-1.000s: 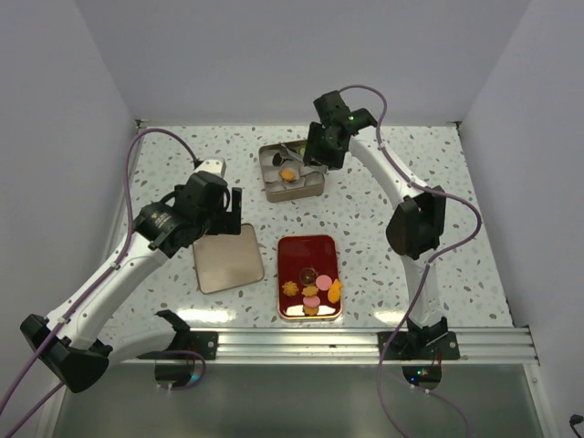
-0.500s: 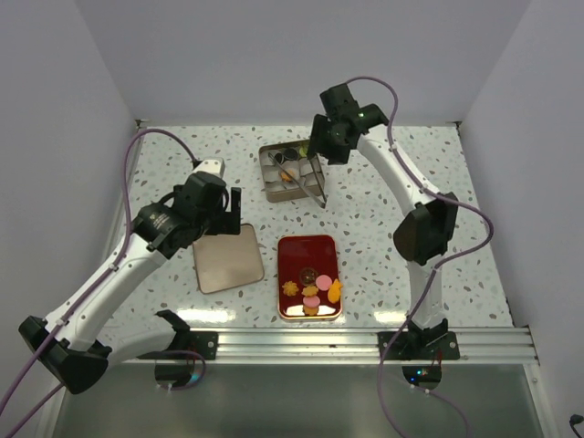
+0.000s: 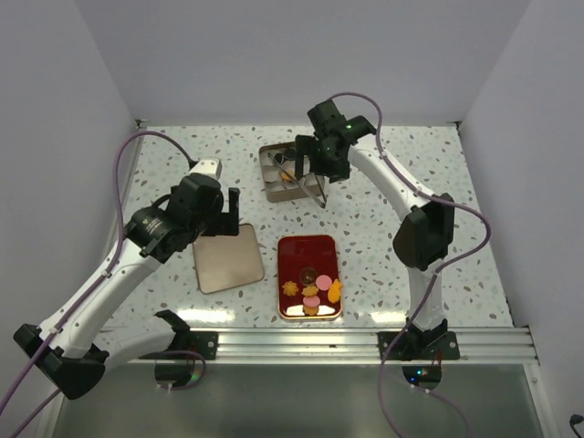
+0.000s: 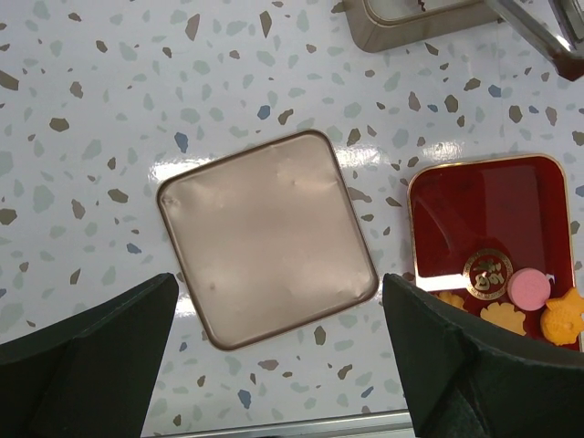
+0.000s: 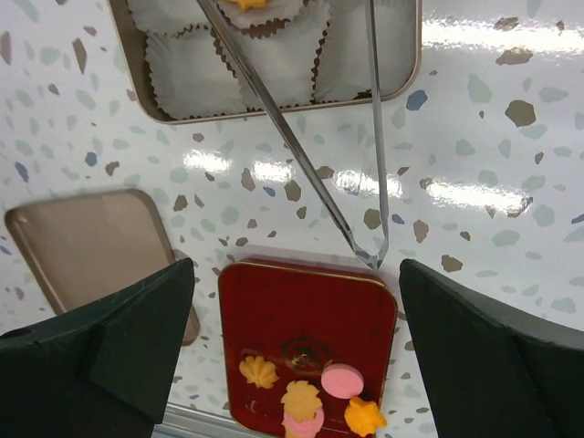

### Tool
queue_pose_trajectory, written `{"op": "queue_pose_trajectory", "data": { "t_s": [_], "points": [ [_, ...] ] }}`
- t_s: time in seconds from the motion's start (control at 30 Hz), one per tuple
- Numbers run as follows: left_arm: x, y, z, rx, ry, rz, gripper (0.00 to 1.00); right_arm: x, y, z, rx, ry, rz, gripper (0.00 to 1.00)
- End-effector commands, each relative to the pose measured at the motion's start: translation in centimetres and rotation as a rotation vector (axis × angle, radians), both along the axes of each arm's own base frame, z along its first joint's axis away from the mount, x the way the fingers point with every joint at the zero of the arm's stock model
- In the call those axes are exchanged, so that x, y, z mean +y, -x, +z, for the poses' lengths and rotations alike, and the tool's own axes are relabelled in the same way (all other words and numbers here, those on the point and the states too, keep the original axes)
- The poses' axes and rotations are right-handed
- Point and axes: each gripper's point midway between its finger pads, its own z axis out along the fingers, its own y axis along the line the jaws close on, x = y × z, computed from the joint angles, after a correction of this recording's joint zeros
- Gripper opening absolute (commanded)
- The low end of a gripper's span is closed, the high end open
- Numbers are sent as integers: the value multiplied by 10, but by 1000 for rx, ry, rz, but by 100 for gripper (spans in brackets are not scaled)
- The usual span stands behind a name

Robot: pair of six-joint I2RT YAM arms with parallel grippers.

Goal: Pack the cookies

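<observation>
Several cookies (image 3: 312, 294) lie at the near end of the red tray (image 3: 308, 251): orange ones (image 5: 258, 371), a pink disc (image 5: 342, 380) and an irregular orange one (image 5: 365, 417). They also show in the left wrist view (image 4: 527, 287). One orange cookie (image 3: 286, 173) sits in the open tin (image 3: 271, 182). The metal tongs (image 3: 315, 187) lie free, leaning from the tin down to the table. My right gripper (image 3: 310, 162) is open and empty above the tin's right side. My left gripper (image 3: 225, 212) is open and empty over the tin's lid (image 4: 265, 237).
The tin (image 5: 401, 82) holds white paper cups (image 5: 274, 50). The flat lid (image 3: 228, 258) lies left of the red tray. The tongs' joined end (image 5: 374, 260) rests just beyond the tray's far edge. White walls stand left, right and behind.
My right gripper has let go of the tongs, which now lean from the tin to the table. It rose, then shifted slightly toward the near side. The left arm barely moved.
</observation>
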Motion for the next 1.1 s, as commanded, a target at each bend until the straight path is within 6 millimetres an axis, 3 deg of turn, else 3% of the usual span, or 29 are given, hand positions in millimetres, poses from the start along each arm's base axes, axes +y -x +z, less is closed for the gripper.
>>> {"op": "queue_pose_trajectory", "data": {
  "t_s": [0.0, 0.33, 0.53, 0.83, 1.07],
  "points": [
    [-1, 0, 11, -31, 40, 13, 100, -2, 5, -12, 13, 89, 62, 98],
    [6, 4, 11, -33, 27, 36, 100, -11, 2, -43, 58, 218, 91, 99],
    [8, 3, 10, -31, 13, 43, 100, -1, -2, -65, 82, 205, 115, 99],
    [7, -3, 7, -20, -16, 39, 100, 16, -30, -87, 63, 189, 138, 97],
    [8, -6, 6, -19, -40, 43, 100, 13, -44, -100, 66, 189, 120, 93]
  ]
}}
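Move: The clear tongs lie loose across the box, hinge end towards the base. Their middle is about 2 cm ahead of the right hand, 3 cm to its left and 12 cm below it. The box's middle is some 3 cm ahead, 6 cm left and 15 cm below; the red cookie tray lies about 23 cm back and 1 cm left. From the left hand the tongs are roughly 18 cm ahead and 15 cm right. Lower the right gripper about 11 cm onto the tongs, fingers staying wide open, tilting the wrist some 15 degrees so its left side dips and the fingers point more steeply down. Over the last part of the descent, also slide forward 3–4 cm, so both arms of the tongs sit between the fingers near the box's front rim. ##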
